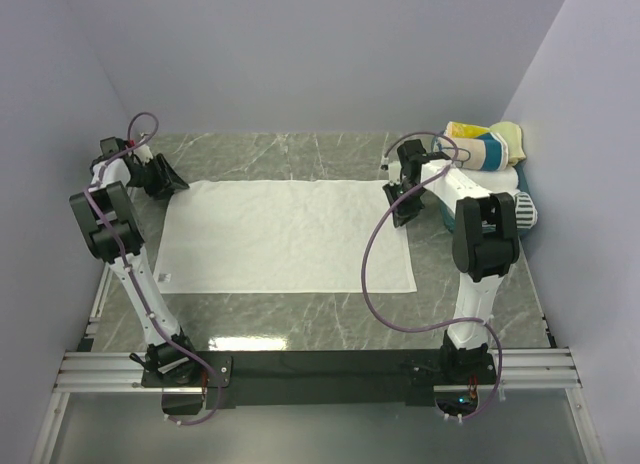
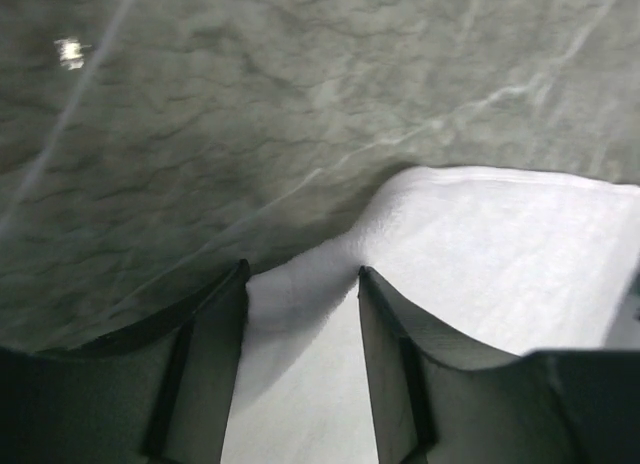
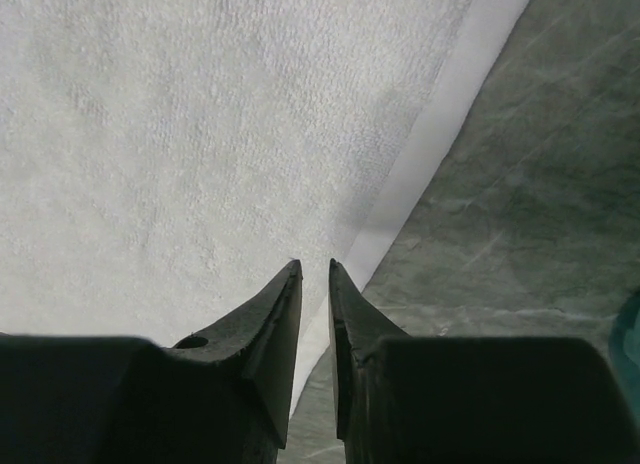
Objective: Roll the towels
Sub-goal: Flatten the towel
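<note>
A large white towel (image 1: 285, 234) lies spread flat in the middle of the marble table (image 1: 300, 319). My left gripper (image 1: 168, 179) is at its far left corner. In the left wrist view the left gripper (image 2: 302, 269) is open, and the towel's corner (image 2: 480, 244) humps up between the two fingers. My right gripper (image 1: 400, 202) is low over the far right corner. In the right wrist view the right gripper (image 3: 314, 264) has its jaws a narrow gap apart over the towel's hem (image 3: 440, 134), pinching nothing.
Against the right wall lie a rolled yellow-teal-white striped towel (image 1: 487, 144) and a rolled white one with dark print (image 1: 522, 210). Something teal (image 1: 447, 214) shows beside the right arm. Walls close in on the left, back and right.
</note>
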You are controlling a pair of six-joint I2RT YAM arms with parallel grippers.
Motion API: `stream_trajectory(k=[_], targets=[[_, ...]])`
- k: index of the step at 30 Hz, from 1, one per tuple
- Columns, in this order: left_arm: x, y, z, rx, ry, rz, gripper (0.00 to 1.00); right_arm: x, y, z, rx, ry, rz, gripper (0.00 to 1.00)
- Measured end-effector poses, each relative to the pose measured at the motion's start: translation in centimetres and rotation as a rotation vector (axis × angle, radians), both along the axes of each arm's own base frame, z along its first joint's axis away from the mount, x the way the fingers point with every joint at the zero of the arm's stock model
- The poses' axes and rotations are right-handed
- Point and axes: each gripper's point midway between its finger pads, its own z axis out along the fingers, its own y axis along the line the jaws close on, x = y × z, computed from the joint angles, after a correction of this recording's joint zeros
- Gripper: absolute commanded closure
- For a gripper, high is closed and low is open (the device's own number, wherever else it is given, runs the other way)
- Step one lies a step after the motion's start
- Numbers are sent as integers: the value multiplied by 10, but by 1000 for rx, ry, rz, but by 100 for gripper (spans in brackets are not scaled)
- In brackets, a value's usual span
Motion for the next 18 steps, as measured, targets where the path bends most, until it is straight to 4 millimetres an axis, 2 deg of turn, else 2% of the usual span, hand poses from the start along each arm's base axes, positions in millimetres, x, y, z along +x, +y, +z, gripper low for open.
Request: stream_trajectory(k=[6, 11, 14, 16, 18], targets=[[6, -18, 6, -114, -60, -31, 71, -15, -3, -13, -11, 47, 3, 77], [10, -20, 10, -108, -108, -43, 73, -23, -5, -19, -15, 71, 5, 77], [14, -11, 15, -33, -139, -35, 77, -22, -5, -19, -15, 70, 6, 78], [16, -1, 19, 60, -160, -25, 74, -22, -5, -19, -17, 69, 7, 79], [16, 8, 23, 154, -180, -24, 65, -22, -5, -19, -19, 69, 7, 80]])
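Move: The towel lies spread out, its far-left corner already between the left hand's open fingers, about 1 cm below the hand point. The towel's tag is some 30 cm back and 2 cm left of that hand. The right hand is over the towel's right edge: the spot it goes for is about 2 cm back, 1 cm right and 3 cm down, with the near-right corner roughly 22 cm back and 3 cm right. The towel box stands about 27 cm right and 10 cm ahead. The towel's far-left corner gets pinched as the left fingers close about half their gap while swinging 2 cm right; that hand then goes some 3 cm back left, rising about 2 cm overall and easing forward, fingertips tipping up some 10 degrees. Meanwhile the right hand, nearly shut, sinks and draws back about 2 cm each onto the right edge, then holds there, seeming to press it down. ##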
